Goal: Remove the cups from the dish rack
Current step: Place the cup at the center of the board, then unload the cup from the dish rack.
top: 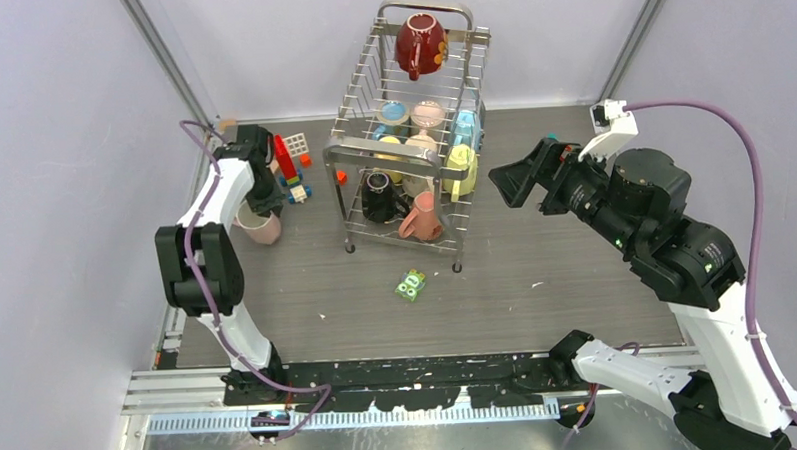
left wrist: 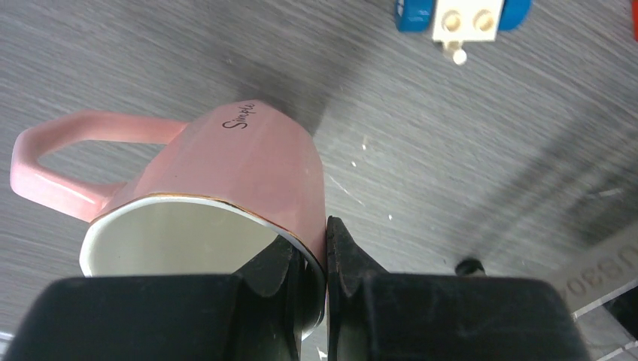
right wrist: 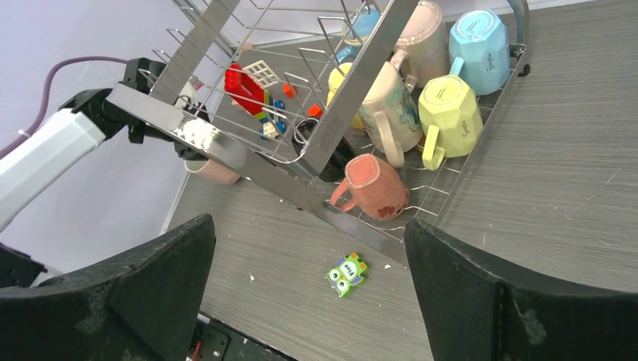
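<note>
The silver wire dish rack [top: 382,150] stands at the back middle of the table. A dark red cup [top: 420,44] sits on its top tier. Lower down lie salmon [right wrist: 374,186], yellow [right wrist: 449,109], cream [right wrist: 391,113], light blue [right wrist: 480,49] and black [top: 380,198] cups. Left of the rack, my left gripper [left wrist: 325,256] is shut on the rim wall of a pale pink cup [left wrist: 248,162], one finger inside and one outside, low over the table. My right gripper [top: 508,181] hangs open to the right of the rack, with nothing between its fingers.
Coloured toy blocks [top: 292,169] lie between the pink cup and the rack. A small green packet [top: 411,285] lies on the table in front of the rack. The left wall is close behind the left arm.
</note>
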`<state>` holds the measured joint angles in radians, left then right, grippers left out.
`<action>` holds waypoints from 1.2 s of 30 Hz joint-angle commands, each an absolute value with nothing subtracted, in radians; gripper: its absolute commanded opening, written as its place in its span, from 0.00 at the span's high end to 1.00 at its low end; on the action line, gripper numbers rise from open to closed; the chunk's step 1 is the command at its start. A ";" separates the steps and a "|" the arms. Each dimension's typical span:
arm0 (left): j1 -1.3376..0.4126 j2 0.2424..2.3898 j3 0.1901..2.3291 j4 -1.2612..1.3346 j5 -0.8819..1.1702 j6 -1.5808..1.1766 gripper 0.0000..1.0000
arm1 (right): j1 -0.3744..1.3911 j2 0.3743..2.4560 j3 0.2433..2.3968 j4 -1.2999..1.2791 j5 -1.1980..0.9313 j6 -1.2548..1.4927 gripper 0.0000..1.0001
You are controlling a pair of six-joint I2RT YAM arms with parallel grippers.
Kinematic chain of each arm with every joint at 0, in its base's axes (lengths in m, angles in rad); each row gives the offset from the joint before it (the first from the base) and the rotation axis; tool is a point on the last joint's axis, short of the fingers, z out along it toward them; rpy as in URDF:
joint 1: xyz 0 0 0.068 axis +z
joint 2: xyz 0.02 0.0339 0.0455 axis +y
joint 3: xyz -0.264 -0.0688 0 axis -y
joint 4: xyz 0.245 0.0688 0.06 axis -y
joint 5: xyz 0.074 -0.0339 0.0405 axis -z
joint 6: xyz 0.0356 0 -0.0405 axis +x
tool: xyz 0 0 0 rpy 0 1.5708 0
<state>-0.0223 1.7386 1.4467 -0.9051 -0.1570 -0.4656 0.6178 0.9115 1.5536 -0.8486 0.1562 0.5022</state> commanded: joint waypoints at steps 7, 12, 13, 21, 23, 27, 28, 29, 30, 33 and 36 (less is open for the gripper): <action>0.056 1.838 1.568 -0.863 -0.163 -0.405 1.00 | 0.618 0.894 1.550 -0.856 0.155 0.492 0.00; 0.073 1.869 1.589 -0.875 -0.151 -0.394 1.00 | 0.617 0.904 1.545 -0.857 0.142 0.497 0.00; 0.075 1.870 1.589 -0.874 -0.147 -0.393 1.00 | 0.618 0.906 1.545 -0.856 0.139 0.497 0.00; 0.077 1.876 1.602 -0.879 -0.144 -0.387 0.78 | 0.617 0.923 1.543 -0.859 0.125 0.500 0.00; 0.077 1.866 1.601 -0.877 -0.143 -0.387 0.67 | 0.617 0.927 1.545 -0.860 0.119 0.499 0.00; 0.077 1.823 1.603 -0.874 -0.144 -0.385 0.50 | 0.617 0.939 1.554 -0.864 0.111 0.498 0.00; 0.076 1.809 1.602 -0.874 -0.143 -0.385 0.46 | 0.617 0.941 1.555 -0.864 0.109 0.498 0.00; 0.075 1.793 1.600 -0.873 -0.142 -0.387 0.42 | 0.617 0.945 1.555 -0.865 0.108 0.500 0.00; 0.076 1.775 1.595 -0.870 -0.143 -0.389 0.39 | 0.617 0.948 1.556 -0.865 0.106 0.500 0.00; 0.072 1.718 1.570 -0.857 -0.140 -0.400 0.29 | 0.617 0.954 1.553 -0.862 0.107 0.506 0.00; 0.062 1.661 1.554 -0.854 -0.142 -0.406 0.16 | 0.618 0.958 1.553 -0.856 0.112 0.511 0.00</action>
<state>0.0673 1.7817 1.5616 -0.8871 -0.1379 -0.3946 0.6178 0.9565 1.5402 -0.8776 0.1146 0.5034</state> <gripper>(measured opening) 0.781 0.997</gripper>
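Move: The left hand still grips the pink cup's rim. The cup's place on the board lies about 4 cm to that hand's left, 1 cm back and some 10 cm below. At the same depth, the toy car stands about 4 cm ahead and 7 cm right, the red blocks 11 cm ahead and 4 cm right. From the right hand the place is roughly 51 cm left, 15 cm ahead and 42 cm below. Left hand carries the cup about 5 cm left, forward and down, opens to release it, then rises 4 cm. ##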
